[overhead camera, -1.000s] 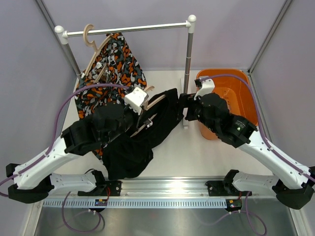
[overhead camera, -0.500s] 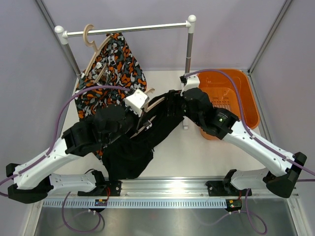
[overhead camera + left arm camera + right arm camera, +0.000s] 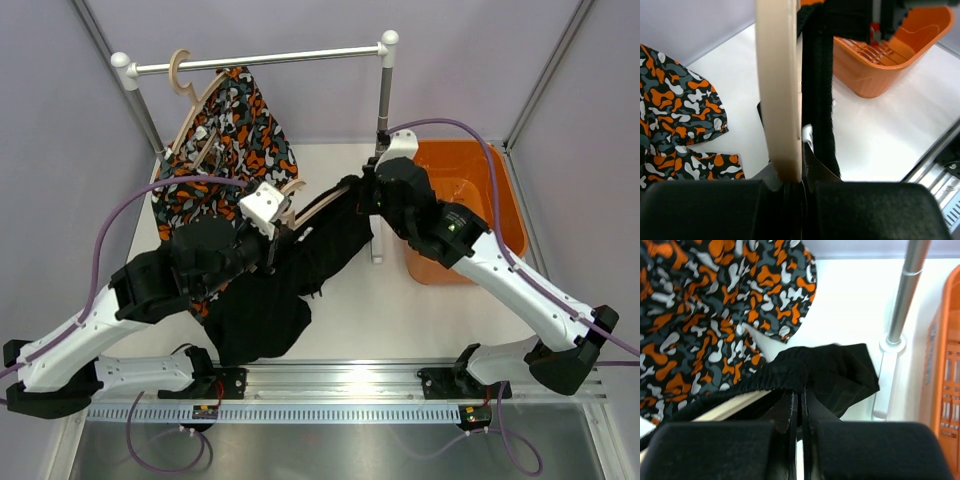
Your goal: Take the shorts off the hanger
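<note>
The black shorts (image 3: 285,285) hang over a pale wooden hanger (image 3: 777,90) held well above the table. My left gripper (image 3: 792,177) is shut on that hanger's bar, with the black waistband (image 3: 817,90) running alongside it. My right gripper (image 3: 801,392) is shut on the black shorts' gathered waistband (image 3: 790,372) at the hanger's right end (image 3: 345,195). The patterned shorts (image 3: 235,135), orange, black, grey and white, hang on a second wooden hanger (image 3: 183,80) hooked over the rail.
A clothes rail (image 3: 260,58) spans the back on two posts; its right post (image 3: 381,100) stands just behind my right gripper. An orange basket (image 3: 500,215) sits to the right. Grey walls close in on both sides.
My right gripper moved slightly back toward the rail beside the black shorts' waistband and shut on it. My left arm shifted slightly left, still holding the hanger.
</note>
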Action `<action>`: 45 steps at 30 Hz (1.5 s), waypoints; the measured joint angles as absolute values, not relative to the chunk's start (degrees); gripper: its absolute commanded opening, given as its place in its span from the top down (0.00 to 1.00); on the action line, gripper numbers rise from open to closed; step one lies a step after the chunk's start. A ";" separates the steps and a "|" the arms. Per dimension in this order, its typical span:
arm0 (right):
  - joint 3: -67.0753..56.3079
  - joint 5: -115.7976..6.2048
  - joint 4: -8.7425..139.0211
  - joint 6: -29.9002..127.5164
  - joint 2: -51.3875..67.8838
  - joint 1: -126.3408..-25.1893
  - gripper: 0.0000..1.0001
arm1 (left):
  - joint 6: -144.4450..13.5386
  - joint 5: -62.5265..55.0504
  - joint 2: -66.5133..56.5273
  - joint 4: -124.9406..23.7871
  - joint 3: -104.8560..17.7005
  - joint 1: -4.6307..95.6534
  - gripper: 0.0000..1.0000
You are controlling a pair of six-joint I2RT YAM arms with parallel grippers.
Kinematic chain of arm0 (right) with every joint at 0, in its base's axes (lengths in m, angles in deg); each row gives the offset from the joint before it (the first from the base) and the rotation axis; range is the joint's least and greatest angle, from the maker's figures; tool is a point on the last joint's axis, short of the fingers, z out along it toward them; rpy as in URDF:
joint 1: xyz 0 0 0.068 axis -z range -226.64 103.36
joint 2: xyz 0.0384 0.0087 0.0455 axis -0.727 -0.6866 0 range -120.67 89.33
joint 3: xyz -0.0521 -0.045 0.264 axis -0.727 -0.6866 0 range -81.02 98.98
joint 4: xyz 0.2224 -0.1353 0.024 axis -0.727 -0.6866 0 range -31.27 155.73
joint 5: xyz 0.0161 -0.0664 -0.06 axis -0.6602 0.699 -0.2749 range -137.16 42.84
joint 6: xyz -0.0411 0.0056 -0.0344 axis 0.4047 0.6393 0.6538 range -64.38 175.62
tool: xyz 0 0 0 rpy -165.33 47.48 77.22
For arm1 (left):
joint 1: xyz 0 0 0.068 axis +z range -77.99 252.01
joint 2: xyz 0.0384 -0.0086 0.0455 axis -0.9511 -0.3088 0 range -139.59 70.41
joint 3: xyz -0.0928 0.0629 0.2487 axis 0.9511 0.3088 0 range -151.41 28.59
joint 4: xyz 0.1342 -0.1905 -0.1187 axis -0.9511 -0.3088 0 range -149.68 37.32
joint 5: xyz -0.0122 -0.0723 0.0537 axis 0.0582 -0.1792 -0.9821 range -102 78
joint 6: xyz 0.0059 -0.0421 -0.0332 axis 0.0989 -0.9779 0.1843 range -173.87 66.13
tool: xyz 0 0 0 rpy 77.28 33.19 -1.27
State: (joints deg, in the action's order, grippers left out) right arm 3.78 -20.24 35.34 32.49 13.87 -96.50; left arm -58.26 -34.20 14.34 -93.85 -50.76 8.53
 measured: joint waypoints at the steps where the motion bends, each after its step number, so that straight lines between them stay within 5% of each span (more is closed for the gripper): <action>1: 4.67 -20.30 34.77 32.42 13.47 -95.43 1.00 | -58.41 -33.65 14.73 -93.85 -50.76 8.53 1.00; 14: 9.09 -28.92 30.62 31.42 9.12 -82.10 1.00 | -58.39 -28.03 19.50 -93.63 -50.32 8.51 1.00; 22: -1.51 -36.08 33.22 28.77 15.20 -82.06 1.00 | -59.63 -28.93 25.99 -87.47 -43.70 8.29 1.00; 35: -0.01 -26.77 33.27 28.75 14.59 -109.12 1.00 | -61.27 -37.56 23.65 -64.41 -35.59 7.98 1.00; 45: 10.53 -15.85 25.14 33.82 12.73 -110.76 1.00 | -57.80 -50.68 21.70 -63.84 -40.79 7.98 1.00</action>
State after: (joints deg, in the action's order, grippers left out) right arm 10.53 -15.85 25.14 33.82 12.73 -110.76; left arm -57.80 -50.68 21.70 -63.84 -40.79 7.98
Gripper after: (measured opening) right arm 0.023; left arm 0.049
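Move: The black shorts' waistband corner, already pinched by the right hand, lies about 8 cm ahead and 14 cm to the right of the left hand, roughly level with it; the left hand already grips the hanger beside its neck. From the right hand that grip is some 8 cm back and 14 cm left, the rack post about 12 cm ahead and 5 cm right, and the orange basket roughly 6 cm ahead, 24 cm right and 22 cm lower. The patterned shorts hang about 10 cm ahead and 10 cm left of the left hand. The black shorts' waistband is first tugged forward and right by about 5 cm, away from the left hand, then the right hand reverses, sweeping some 14 cm back and 12 cm left and dipping before it comes up a little, keeping its pinch. The left hand keeps the hanger, easing back and up about 3 cm, then raising it forward and up, left side rolling down some 25 degrees and the tip lifting. ##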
